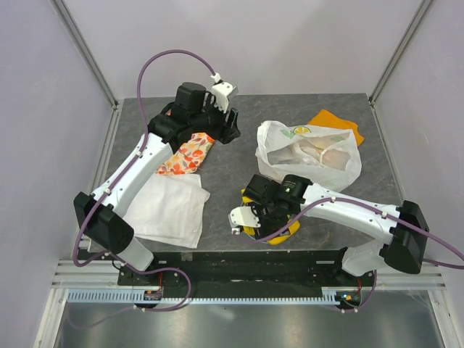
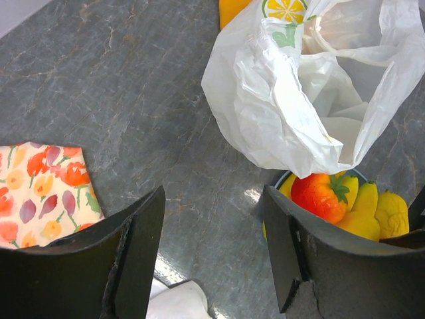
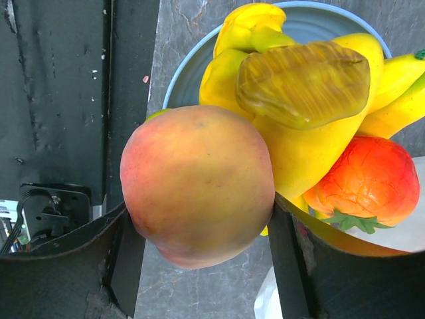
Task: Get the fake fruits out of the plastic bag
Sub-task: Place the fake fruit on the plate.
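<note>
The white plastic bag [image 1: 308,152] [image 2: 299,100] lies crumpled at the back right of the table, with pale rounded shapes showing through it. My right gripper [image 1: 252,215] [image 3: 199,222] is shut on a peach [image 3: 199,186], held at the near rim of the light-blue plate [image 3: 192,60]. On the plate lie yellow bananas [image 3: 299,153] [image 2: 365,206], a red-orange fruit with a green top [image 3: 365,179] [image 2: 322,196] and a ribbed yellow slice [image 3: 302,83]. My left gripper [image 1: 228,127] [image 2: 212,252] hangs open over bare table, left of the bag, with nothing between its fingers.
An orange floral cloth [image 1: 188,154] [image 2: 40,193] lies under the left arm. A flat white cloth [image 1: 170,210] is at the near left. Something flat and orange [image 1: 337,123] sticks out behind the bag. Enclosure walls stand close on the left, right and back.
</note>
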{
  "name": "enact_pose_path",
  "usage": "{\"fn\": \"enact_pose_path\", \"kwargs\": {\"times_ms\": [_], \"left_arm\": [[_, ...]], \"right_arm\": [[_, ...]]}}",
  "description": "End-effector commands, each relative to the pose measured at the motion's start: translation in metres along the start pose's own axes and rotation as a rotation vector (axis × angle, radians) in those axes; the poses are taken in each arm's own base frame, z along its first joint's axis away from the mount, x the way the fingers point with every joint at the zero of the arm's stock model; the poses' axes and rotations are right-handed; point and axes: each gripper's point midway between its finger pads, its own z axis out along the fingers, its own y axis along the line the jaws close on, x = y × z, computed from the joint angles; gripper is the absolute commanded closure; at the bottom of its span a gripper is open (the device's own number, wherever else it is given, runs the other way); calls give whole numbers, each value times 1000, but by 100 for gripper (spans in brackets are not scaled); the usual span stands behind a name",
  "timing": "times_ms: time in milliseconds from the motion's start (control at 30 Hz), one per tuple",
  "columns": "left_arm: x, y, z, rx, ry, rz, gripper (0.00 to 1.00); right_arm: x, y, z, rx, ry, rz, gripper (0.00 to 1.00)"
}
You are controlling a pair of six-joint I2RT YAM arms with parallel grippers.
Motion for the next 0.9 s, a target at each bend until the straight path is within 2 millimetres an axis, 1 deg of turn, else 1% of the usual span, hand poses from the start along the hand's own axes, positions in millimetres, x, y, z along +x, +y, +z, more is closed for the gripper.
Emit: {"fn": "enact_pose_path", "kwargs": {"times_ms": [0, 67, 133, 167, 300, 333, 367, 600, 800, 867], "left_arm": [[-16, -4, -15, 19, -69, 23, 32], [-15, -4, -16, 21, -69, 21, 32], [-16, -4, -18, 24, -73, 21, 32], [-15, -4, -18, 26, -70, 18, 32], [-15, -5, -18, 39, -72, 16, 33], [-15, -6, -17, 43, -72, 16, 33], [-15, -6, -16, 45, -71, 15, 33], [-17, -7, -13, 61, -72, 11, 33], [-18, -7, -12, 62, -73, 13, 33], [-17, -7, -11, 64, -69, 13, 33]], "right_arm": [[-2, -9, 4, 43, 18, -24, 38], [0, -12, 5, 50, 36, -26, 35], [1, -13, 6, 54, 42, -26, 34], [1, -14, 6, 59, 42, -26, 25], [2, -14, 6, 58, 49, -20, 23], [2, -14, 5, 62, 47, -20, 9], [3, -13, 5, 59, 50, -21, 2], [6, -14, 2, 71, 58, -23, 2], [4, -15, -11, 95, 41, -40, 2], [5, -14, -12, 93, 43, -46, 2]]}}
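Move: My right hand holds the peach low over the near right part of the blue plate, whose middle lies about 5 cm ahead, 3 cm left and 8 cm below. A yellow fruit lies just under the peach, 1 cm back and 1 cm right. The tomato is 11 cm ahead and 1 cm left, the brown ridged fruit 6 cm ahead and 6 cm left. From my left hand the plate's middle is some 18 cm back, 11 cm right and 25 cm down. I let the peach go on the near side of the fruit pile: my right hand eases forward a little over 1 cm towards the plate's middle, sinking about half a centimetre at first, and spreads its fingers from around the peach to fully open. The wrist tilts barely 5 degrees, and I stay low over the pile. ##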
